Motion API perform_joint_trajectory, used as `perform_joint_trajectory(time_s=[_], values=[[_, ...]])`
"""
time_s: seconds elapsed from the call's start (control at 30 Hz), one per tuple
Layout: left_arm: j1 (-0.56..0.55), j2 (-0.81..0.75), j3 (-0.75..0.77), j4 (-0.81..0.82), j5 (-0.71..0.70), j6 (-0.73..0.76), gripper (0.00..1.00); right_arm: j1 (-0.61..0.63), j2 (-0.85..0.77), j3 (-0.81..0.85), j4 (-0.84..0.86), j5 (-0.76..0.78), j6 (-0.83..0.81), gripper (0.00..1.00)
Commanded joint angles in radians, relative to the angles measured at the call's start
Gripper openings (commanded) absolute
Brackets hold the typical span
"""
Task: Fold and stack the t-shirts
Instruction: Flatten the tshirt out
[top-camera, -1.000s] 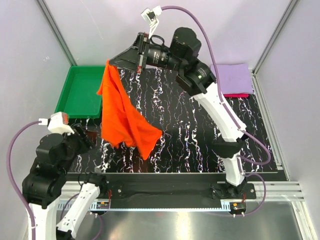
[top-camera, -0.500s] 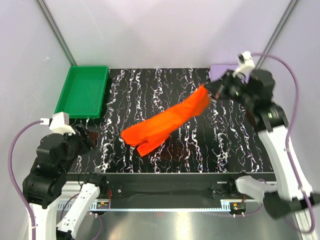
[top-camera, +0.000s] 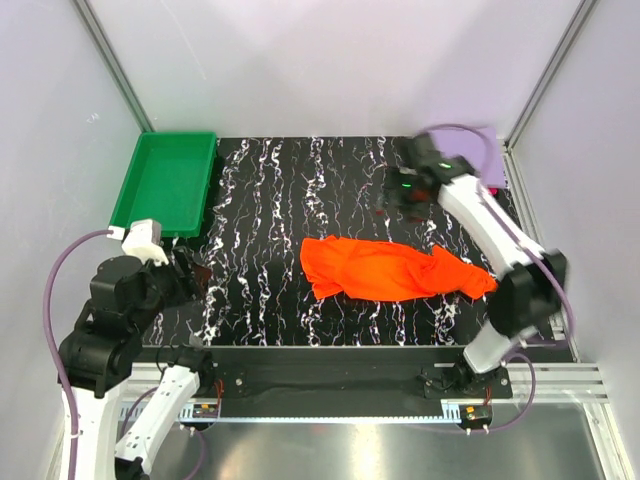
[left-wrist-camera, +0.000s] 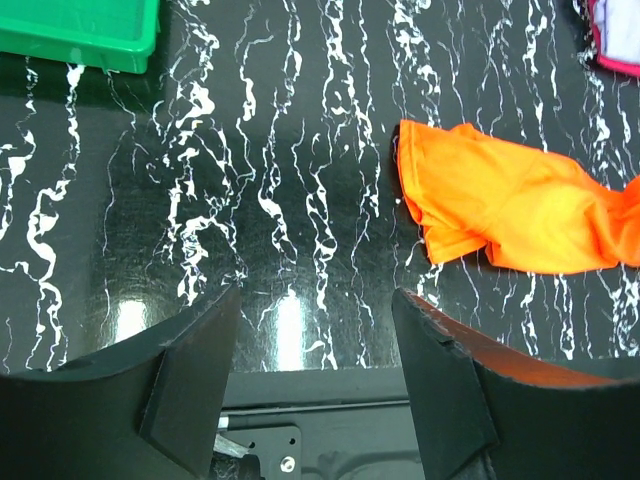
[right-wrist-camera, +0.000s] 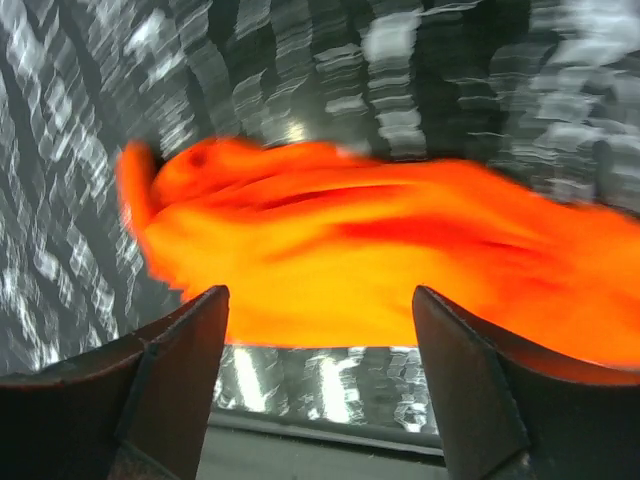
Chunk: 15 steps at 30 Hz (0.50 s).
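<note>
The bright orange-red t-shirt (top-camera: 392, 268) lies loose on the black marbled table as a long crumpled strip, right of centre; it also shows in the left wrist view (left-wrist-camera: 510, 200) and, blurred, in the right wrist view (right-wrist-camera: 380, 250). My right gripper (top-camera: 398, 192) (right-wrist-camera: 320, 310) hangs open behind the shirt, nothing between its fingers. The lavender t-shirt (top-camera: 494, 163) lies at the back right corner, partly hidden by the right arm, with a crimson-pink edge (left-wrist-camera: 612, 62) under it. My left gripper (top-camera: 185, 275) (left-wrist-camera: 315, 300) stands open and empty over the table's near left edge.
A green plastic tray (top-camera: 165, 185) sits at the back left corner. The right arm's elbow (top-camera: 525, 290) hangs over the table's right side, just beyond the shirt's right end. Metal frame posts stand at both back corners.
The right gripper swung the orange-red t-shirt from the back left across to the right, opened and let it go. The shirt now lies on the table. The left arm shifted slightly.
</note>
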Motion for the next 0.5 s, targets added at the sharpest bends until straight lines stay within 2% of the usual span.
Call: perform_joint_trajectory(time_s=[0.0, 0.07, 0.13, 0.17, 0.2, 0.3, 0.4, 0.47], values=[[-0.003, 0.0, -0.001, 0.044, 0.04, 0.041, 0.68, 0.221, 0.173, 0.247, -0.059, -0.068, -0.009, 0.79], [-0.003, 0.001, 0.008, 0.038, 0.033, 0.043, 0.68, 0.298, 0.341, 0.357, -0.115, -0.048, -0.009, 0.77], [-0.003, 0.004, 0.017, 0.038, 0.033, 0.044, 0.68, 0.373, 0.46, 0.552, -0.205, -0.01, -0.006, 0.79], [-0.003, 0.004, 0.02, 0.032, 0.031, 0.044, 0.68, 0.392, 0.576, 0.626, -0.245, -0.007, -0.008, 0.8], [-0.003, 0.003, 0.025, 0.03, 0.036, 0.043, 0.68, 0.407, 0.635, 0.765, -0.285, 0.001, -0.017, 0.82], [-0.003, -0.005, 0.019, 0.026, 0.04, 0.041, 0.69, 0.461, 0.81, 0.989, -0.415, 0.077, -0.057, 0.83], [-0.003, -0.018, 0.009, 0.015, 0.034, 0.038, 0.69, 0.483, 0.853, 0.976, -0.396, 0.081, -0.075, 0.82], [-0.003, -0.025, 0.008, 0.012, 0.034, 0.038, 0.69, 0.49, 0.836, 0.888, -0.331, 0.096, -0.078, 0.79]])
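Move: The right hand is empty and open. The orange t-shirt's far left corner lies about 21 cm to its left, some 2 cm back and 17 cm below. The crumpled orange t-shirt's middle is some 9 cm back and 2 cm left, at table height, and the purple shirt stack is about 20 cm ahead and 14 cm right. From the idle left hand that corner is roughly 18 cm ahead, 24 cm right and 27 cm below. The right hand sweeps fast to its left, about 24 cm, passing above the orange t-shirt towards its far left corner, and in the second half bends more and more downward, sinking about 11 cm in all. On the way the wrist swings some 30 degrees counter-clockwise and tips the fingers a little steeper, the fingers staying wide open and ending just above the cloth near that corner, with no touch to be seen yet. ##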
